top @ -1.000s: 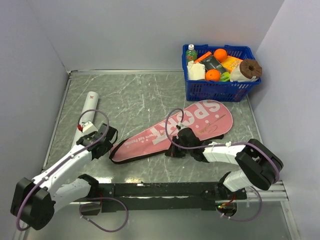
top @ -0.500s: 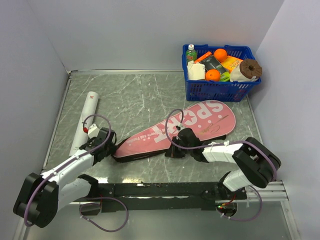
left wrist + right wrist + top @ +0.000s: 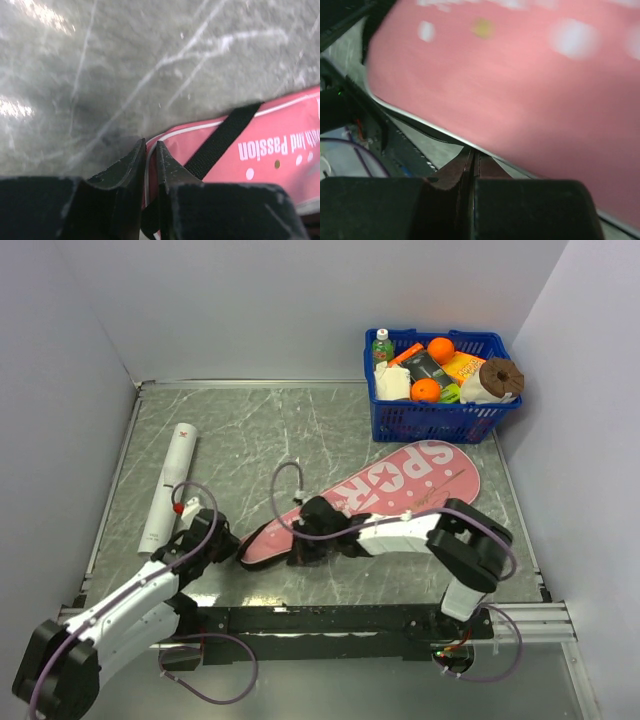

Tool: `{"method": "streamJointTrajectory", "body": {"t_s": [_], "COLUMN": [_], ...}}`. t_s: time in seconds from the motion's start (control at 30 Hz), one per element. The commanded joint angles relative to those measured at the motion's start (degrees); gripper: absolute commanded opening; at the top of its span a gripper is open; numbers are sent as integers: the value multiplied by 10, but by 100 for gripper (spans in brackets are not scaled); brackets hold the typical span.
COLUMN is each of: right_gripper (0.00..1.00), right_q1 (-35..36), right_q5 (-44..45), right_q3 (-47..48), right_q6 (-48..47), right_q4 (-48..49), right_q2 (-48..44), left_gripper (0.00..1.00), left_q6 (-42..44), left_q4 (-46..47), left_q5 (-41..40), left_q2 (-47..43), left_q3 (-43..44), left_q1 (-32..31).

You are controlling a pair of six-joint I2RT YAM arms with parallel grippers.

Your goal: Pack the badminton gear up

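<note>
The pink racket-shaped bag [image 3: 400, 490], lettered "SPORT", lies slanted across the table, wide end toward the back right. My left gripper [image 3: 232, 548] is at its narrow near-left end. In the left wrist view the gripper [image 3: 150, 147] pinches the white-piped rim of the bag [image 3: 260, 150], beside the black strap [image 3: 225, 137]. My right gripper [image 3: 298, 555] is at the bag's near edge, a short way right of the left one. In the right wrist view it [image 3: 472, 152] is shut with its tips against the seam of the bag [image 3: 520, 75]; anything pinched there is hidden. The long white tube [image 3: 170, 485] lies at the left.
A blue basket [image 3: 440, 420] of groceries stands at the back right, just beyond the bag's wide end. Grey walls close in the table on the left, back and right. The black mounting rail [image 3: 320, 620] runs along the near edge.
My right gripper has slid left along the bag's near edge toward the narrow end. The left gripper came down onto that end and closed on it. The bag shifted slightly right.
</note>
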Motion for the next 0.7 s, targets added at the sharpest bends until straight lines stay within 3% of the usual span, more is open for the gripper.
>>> {"method": "streamJointTrajectory", "body": {"t_s": [0.0, 0.3, 0.5, 0.67], "right_gripper": [0, 0, 0, 0], "right_q1": [45, 104, 112, 112], "right_q5": [-30, -41, -45, 3], "right_q3": [107, 233, 252, 258], "right_q6": [4, 27, 16, -10], "right_q4": [2, -32, 12, 6], "right_q2": [62, 166, 207, 202], "left_gripper": [17, 14, 15, 14], "left_q6": [-27, -50, -57, -57], "left_q4": [-31, -57, -76, -69], "left_q5": [69, 77, 68, 77], "left_q2": [-63, -141, -168, -165], "left_q3": [-13, -33, -27, -27], "left_q1": [-37, -103, -155, -178]}}
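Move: The bag's narrow end is about 11 cm to the right hand's left and 1 cm ahead, slightly lower; the right fingers are already shut at the bag's near edge. For the left hand, already pinching its piped rim, that end's middle is some 2 cm right and 1 cm back. The black strap crosses about 4 cm right of the left hand and 2 cm ahead; the white tube lies roughly 16 cm left of it and 14 cm farther out. Leftward and back, slowing to a near stop, the right hand runs some 11 cm along the bag's near edge towards the narrow end and the left fingers, still shut as if on the zip pull, turning about 15 degrees counter-clockwise and sinking a little. The left hand keeps its pinch on the rim and draws back about 4 cm, slightly right, turning 10 degrees clockwise. ##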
